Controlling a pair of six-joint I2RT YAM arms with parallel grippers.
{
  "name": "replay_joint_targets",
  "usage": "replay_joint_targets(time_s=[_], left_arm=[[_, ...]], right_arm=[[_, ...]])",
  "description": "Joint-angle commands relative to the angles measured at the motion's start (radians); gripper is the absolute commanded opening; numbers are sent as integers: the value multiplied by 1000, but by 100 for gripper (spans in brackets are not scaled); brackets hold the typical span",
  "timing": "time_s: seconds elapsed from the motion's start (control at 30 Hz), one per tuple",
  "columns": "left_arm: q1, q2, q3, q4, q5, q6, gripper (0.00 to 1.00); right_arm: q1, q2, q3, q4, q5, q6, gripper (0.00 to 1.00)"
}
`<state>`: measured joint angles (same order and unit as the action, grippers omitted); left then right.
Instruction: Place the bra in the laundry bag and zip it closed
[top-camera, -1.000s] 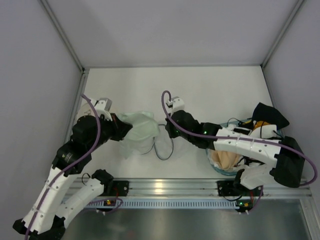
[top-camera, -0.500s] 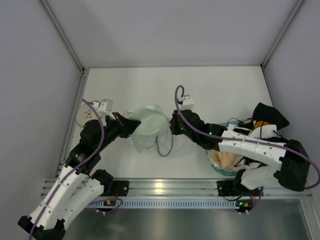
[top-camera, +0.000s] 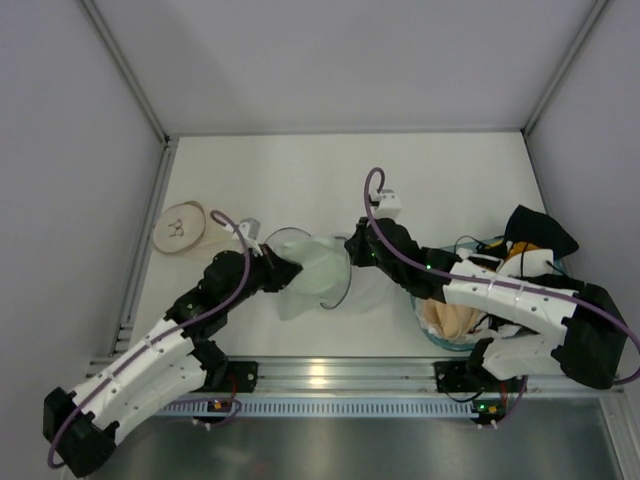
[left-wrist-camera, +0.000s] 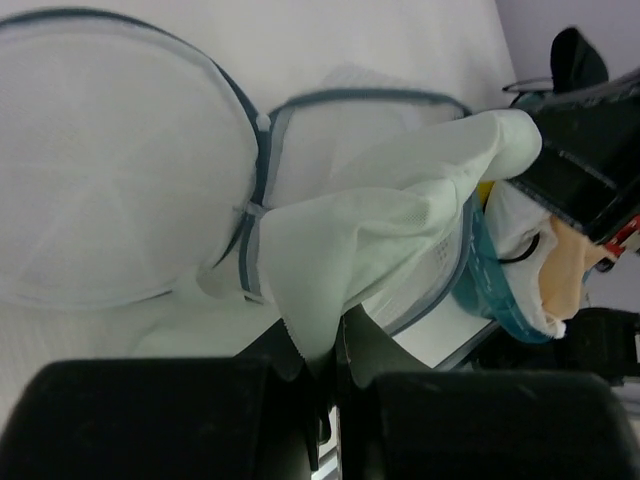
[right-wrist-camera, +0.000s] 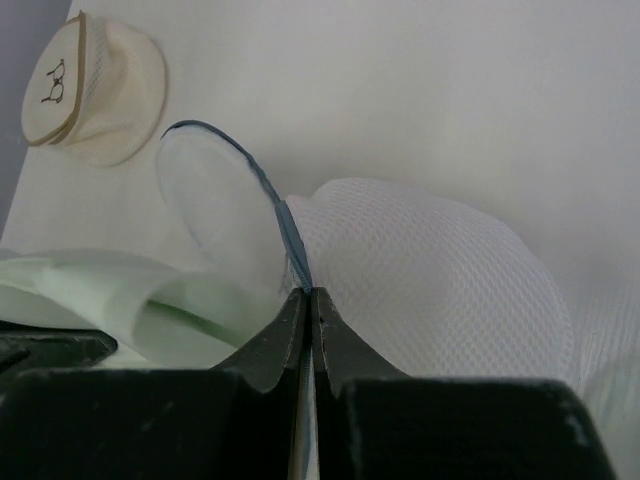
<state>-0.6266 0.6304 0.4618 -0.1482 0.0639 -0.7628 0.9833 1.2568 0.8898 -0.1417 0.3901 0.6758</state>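
The laundry bag (top-camera: 343, 280) is white mesh with a dark hoop rim and lies mid-table. My right gripper (top-camera: 351, 251) is shut on its rim; in the right wrist view (right-wrist-camera: 306, 296) the jaws pinch the blue-grey rim beside the mesh wall (right-wrist-camera: 430, 270). My left gripper (top-camera: 283, 271) is shut on the pale green bra (top-camera: 312, 262) and holds it against the bag's open side. In the left wrist view the bra (left-wrist-camera: 400, 220) hangs from my gripper (left-wrist-camera: 327, 352), over the bag's hoops, with the round mesh panel (left-wrist-camera: 110, 170) to the left.
A cream round zipped pouch (top-camera: 181, 228) lies at the left, also seen in the right wrist view (right-wrist-camera: 85, 85). A blue basket (top-camera: 428, 338) of garments, with a black garment (top-camera: 535, 232), stands at the right under my right arm. Walls enclose the table.
My left gripper has carried the bra right and nearer, onto the bag, uncovering the cream pouch. My right gripper has shifted right and farther with the rim.
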Motion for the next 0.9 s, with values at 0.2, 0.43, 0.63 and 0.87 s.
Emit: replay_joint_targets(time_s=[0.2,0.43,0.63,0.87], left_arm=[[-263,352,93,107,-285,88,0],[-320,575,248,224,-291,147,0],[-331,725,310,303,-208,171,0],[-383,850,319,398,-242,168,0]], right_arm=[[-34,-22,29,53,-65,-18,0],[-32,-36,-11,119,-198,25,0],[-35,-89,-63,133,-189,50,0],[-64,-126,-126,145,-189,106,0]])
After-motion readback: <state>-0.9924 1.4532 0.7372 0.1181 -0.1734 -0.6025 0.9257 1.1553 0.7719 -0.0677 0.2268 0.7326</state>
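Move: The left hand holds the bra; the raised laundry bag mouth it goes for is about 10 cm to its right, 2 cm back and 9 cm below. The right gripper, pinching the zip edge, is some 14 cm right, 2 cm ahead and about level; the round flap lies 4 cm ahead, 1 cm left, 16 cm down. From the right hand the mouth's middle is roughly 4 cm left, 4 cm back and 9 cm below. Still pinching the bra, the left hand sweeps 13 cm right, 9 down, into the right-held bag mouth. ##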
